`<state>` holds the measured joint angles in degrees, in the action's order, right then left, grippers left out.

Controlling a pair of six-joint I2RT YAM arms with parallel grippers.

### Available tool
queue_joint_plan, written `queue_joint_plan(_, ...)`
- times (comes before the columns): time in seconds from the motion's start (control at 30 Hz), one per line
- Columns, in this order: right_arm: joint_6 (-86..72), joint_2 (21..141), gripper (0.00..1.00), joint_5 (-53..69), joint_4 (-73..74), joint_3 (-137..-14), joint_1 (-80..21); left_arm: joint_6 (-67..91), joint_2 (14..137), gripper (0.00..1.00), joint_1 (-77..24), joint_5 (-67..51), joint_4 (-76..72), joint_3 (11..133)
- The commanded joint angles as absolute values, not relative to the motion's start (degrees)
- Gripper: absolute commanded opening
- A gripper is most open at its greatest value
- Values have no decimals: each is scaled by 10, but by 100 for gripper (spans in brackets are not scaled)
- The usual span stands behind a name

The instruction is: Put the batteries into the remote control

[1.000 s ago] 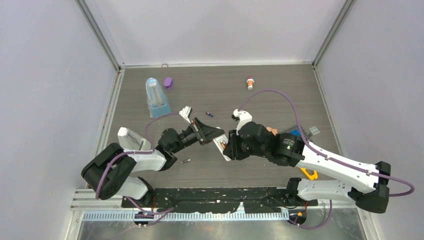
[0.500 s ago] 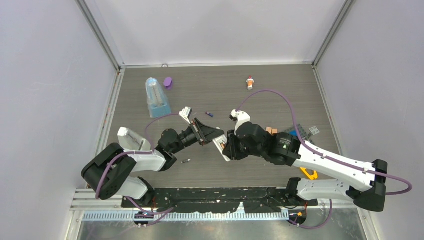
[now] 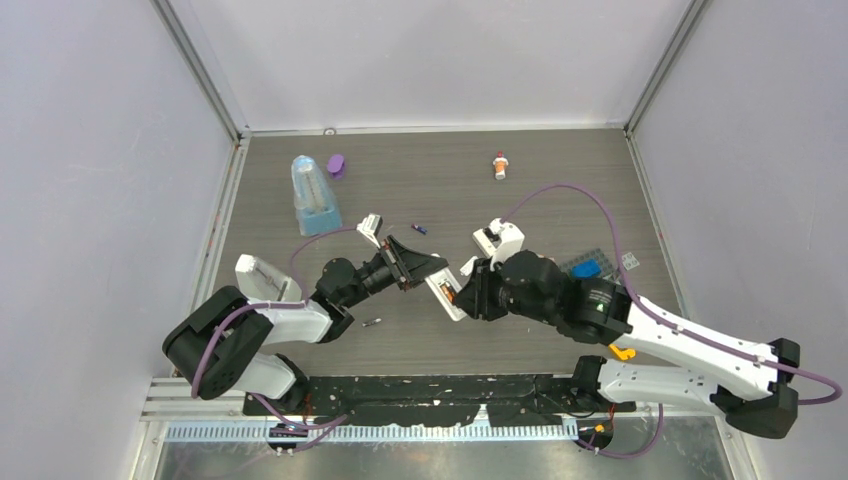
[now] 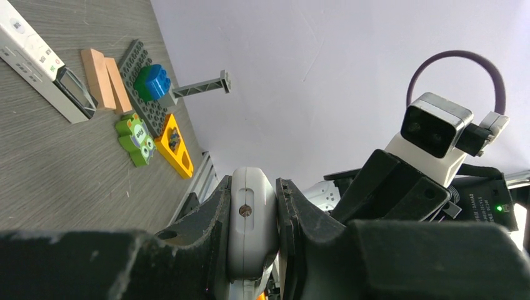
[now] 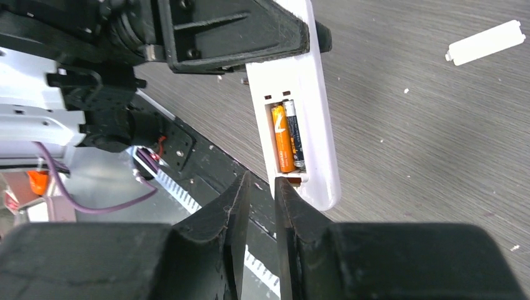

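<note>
My left gripper (image 3: 422,268) is shut on one end of the white remote control (image 5: 300,94) and holds it off the table, battery bay facing up. In the open bay lie two batteries side by side, an orange one (image 5: 283,139) and a dark one (image 5: 295,134). My right gripper (image 5: 261,187) hovers just beyond the remote's free end, its jaws a narrow gap apart with nothing between them. The left wrist view shows the remote's end (image 4: 251,225) pinched between the fingers. A purple battery (image 3: 420,229) and a dark battery (image 3: 371,322) lie on the table.
A small white cover (image 5: 486,42) lies on the table past the remote. A red-and-white bottle (image 3: 500,165) stands at the back. A blue clear container (image 3: 312,195) and a purple cap (image 3: 336,165) sit back left. Toy bricks (image 4: 150,81) and a white bar (image 4: 34,59) lie to the right.
My right arm has shifted a little to the right, drawing its gripper slightly back from the remote's end. The left arm and the remote have not moved.
</note>
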<state>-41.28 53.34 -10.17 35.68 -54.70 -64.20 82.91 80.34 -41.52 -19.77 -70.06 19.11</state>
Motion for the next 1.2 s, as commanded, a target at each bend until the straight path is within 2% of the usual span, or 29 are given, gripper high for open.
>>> queue_joint_plan(0.0, -457, 490, 27, -127, 292, -521, -640, 830, 790, 0, -417, -186, -749, 191)
queue_joint_plan(0.2, -450, 467, 34, -144, 282, -504, -640, 809, 781, 0, -417, -192, -752, 188)
queue_joint_plan(0.4, -390, 508, 38, -161, 308, -525, -640, 771, 762, 0, -417, -231, -737, 197)
queue_joint_plan(0.6, -367, 550, 37, -164, 316, -532, -640, 718, 726, 0, -417, -274, -682, 204)
queue_joint_plan(0.77, -374, 562, 30, -171, 311, -528, -640, 680, 684, 0, -417, -272, -609, 210)
queue_joint_plan(0.87, -374, 565, 29, -171, 311, -527, -639, 670, 668, 0, -417, -261, -584, 209)
queue_joint_plan(0.97, -378, 557, 36, -170, 310, -525, -640, 657, 652, 0, -418, -243, -546, 208)
queue_joint_plan(1.07, -382, 531, 50, -170, 305, -527, -640, 635, 627, 0, -418, -208, -477, 206)
queue_joint_plan(1.17, -384, 510, 57, -193, 304, -525, -639, 615, 592, 0, -418, -157, -397, 202)
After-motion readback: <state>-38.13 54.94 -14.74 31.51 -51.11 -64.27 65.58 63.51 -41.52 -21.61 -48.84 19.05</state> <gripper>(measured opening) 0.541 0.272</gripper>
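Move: The bay with the two batteries, in the remote the left hand grips by its far end, lies about 1 cm ahead, 2 cm left and 2 cm below the right hand. On the table some 20 cm under that hand, the battery cover is roughly 16 cm ahead and 4 cm right, and a loose battery about 5 cm ahead and 16 cm left. From the left hand the batteries are some 5 cm back, 2 cm right and 1 cm lower. The right fingertips lift about 1 cm off the battery bay, shifting slightly right, then dip some 3.5 cm and reach about 1.5 cm forward beside the remote, their opening widening, narrowing a little and finally spreading to about half. Meanwhile the left hand keeps its grip on the remote and draws it back about 2 cm and then a little left, rolling it about 15 degrees so that its free end tips down. ##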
